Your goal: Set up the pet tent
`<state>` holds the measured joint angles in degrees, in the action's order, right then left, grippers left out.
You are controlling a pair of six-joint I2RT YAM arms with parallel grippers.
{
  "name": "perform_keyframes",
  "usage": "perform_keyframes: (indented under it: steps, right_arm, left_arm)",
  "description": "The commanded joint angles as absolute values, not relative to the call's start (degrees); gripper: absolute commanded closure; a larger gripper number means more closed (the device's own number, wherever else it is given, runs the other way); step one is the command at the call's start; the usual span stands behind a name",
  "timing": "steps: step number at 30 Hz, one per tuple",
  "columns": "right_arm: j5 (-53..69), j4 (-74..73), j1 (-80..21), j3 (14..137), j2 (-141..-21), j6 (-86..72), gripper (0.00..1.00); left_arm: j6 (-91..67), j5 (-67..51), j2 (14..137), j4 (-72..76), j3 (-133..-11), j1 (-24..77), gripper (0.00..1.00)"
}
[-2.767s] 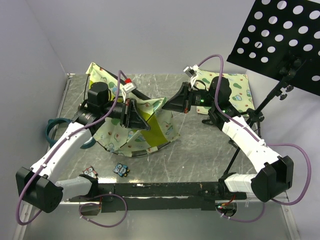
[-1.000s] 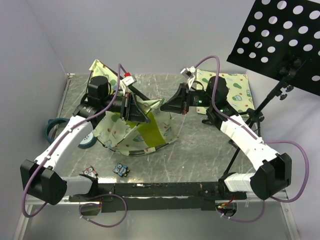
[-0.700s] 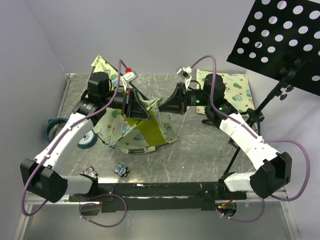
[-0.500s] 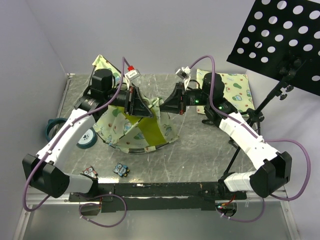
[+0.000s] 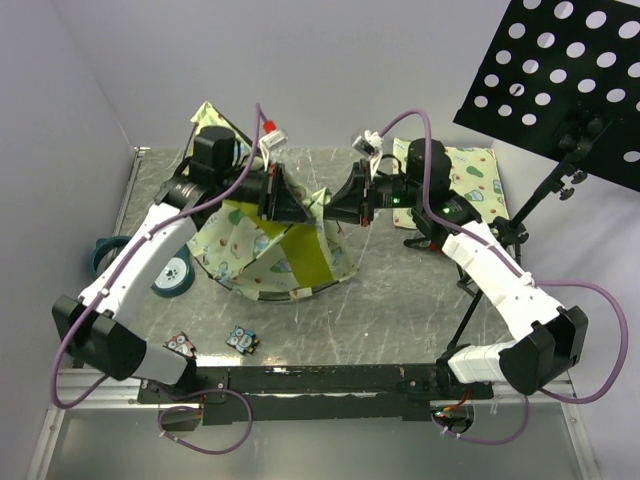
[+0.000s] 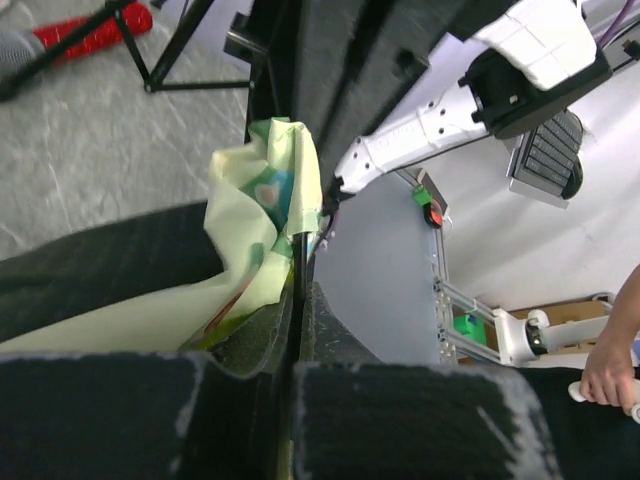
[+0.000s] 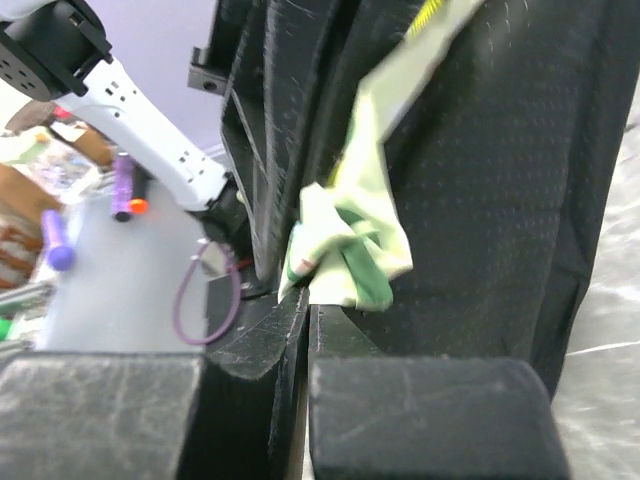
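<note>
The pet tent (image 5: 262,255) stands half raised in the middle of the table, cream-green printed cloth with a lime-yellow panel and a dark rim at its base. Its top corner (image 5: 318,200) is pinched from both sides. My left gripper (image 5: 302,212) comes in from the left and is shut on that cloth; the left wrist view shows the tent fabric (image 6: 268,190) running out from between the shut fingers (image 6: 298,292). My right gripper (image 5: 332,212) faces it from the right, shut on the same bunched tent fabric (image 7: 345,250) at its fingertips (image 7: 308,302).
A flat printed mat (image 5: 475,185) lies at the back right under the right arm. More printed cloth (image 5: 208,118) sticks up at the back left. A teal ring (image 5: 103,258), a paw-print roll (image 5: 172,276) and two small toys (image 5: 242,339) lie at the left and front. A black perforated panel (image 5: 560,70) on a stand (image 5: 520,225) is at right.
The left gripper has moved toward the back of the table with the tent's top corner held between both grippers. The left arm has swung further back and the tent cloth stands higher.
</note>
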<state>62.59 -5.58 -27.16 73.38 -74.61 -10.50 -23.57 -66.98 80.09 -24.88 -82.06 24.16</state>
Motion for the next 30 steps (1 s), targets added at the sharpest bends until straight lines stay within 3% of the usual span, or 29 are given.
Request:
perform_keyframes:
  steps: [1, 6, 12, 14, 19, 22, 30]
  right_arm:
    - [67.3, -7.9, -28.8, 79.6, -73.6, -7.3, 1.00]
    - [66.3, -8.9, -28.3, 80.5, -73.2, -6.5, 1.00]
    - [65.1, -11.5, -24.7, 80.1, -71.3, -7.5, 0.53]
    - [64.1, -12.7, -23.6, 80.0, -70.5, -7.4, 0.44]
    - [58.7, -16.3, -22.9, 79.1, -67.3, -5.4, 0.43]
    - [57.0, -13.7, -23.1, 75.9, -65.6, -5.8, 0.47]
    - [48.0, -3.6, -24.3, 75.4, -68.7, -13.9, 0.46]
  left_arm:
    - [-19.3, -58.8, 84.6, -25.9, -89.1, 25.4, 0.99]
    - [-11.8, -56.9, 81.8, -27.3, -88.2, 25.8, 0.99]
    - [-7.8, -53.7, 76.6, -25.3, -82.0, 25.6, 0.99]
    - [-8.4, -53.0, 76.1, -24.0, -80.5, 25.6, 0.99]
    - [-12.6, -53.0, 77.3, -21.5, -80.9, 25.5, 0.99]
    - [-15.1, -53.5, 77.2, -19.1, -80.3, 25.4, 0.99]
    - [-14.2, -52.7, 77.5, -19.9, -79.9, 25.5, 0.99]
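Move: The tent's bunched cloth corner is already pinched in my right fingertips, with its middle about 1 cm to their left. My left fingers keep hold of the black pole, which sticks out towards it; from that hand the corner lies some 3 cm to the right. Seen from my right hand, the tent body hangs about 12 cm left, level fore and aft and roughly 18 cm below. The folded mat is about 26 cm right, 14 cm ahead and 35 cm below. My right hand lifts a little, then opens its shut fingers about halfway and lets go of the cloth corner, drawing off some 3 cm to the right and ending about 4 cm higher. My left hand keeps its pinch on the pole, ends roughly 3 cm further forward, and rolls about 15 degrees around its fingers, forward side up, while swinging some 10 degrees counter-clockwise. ##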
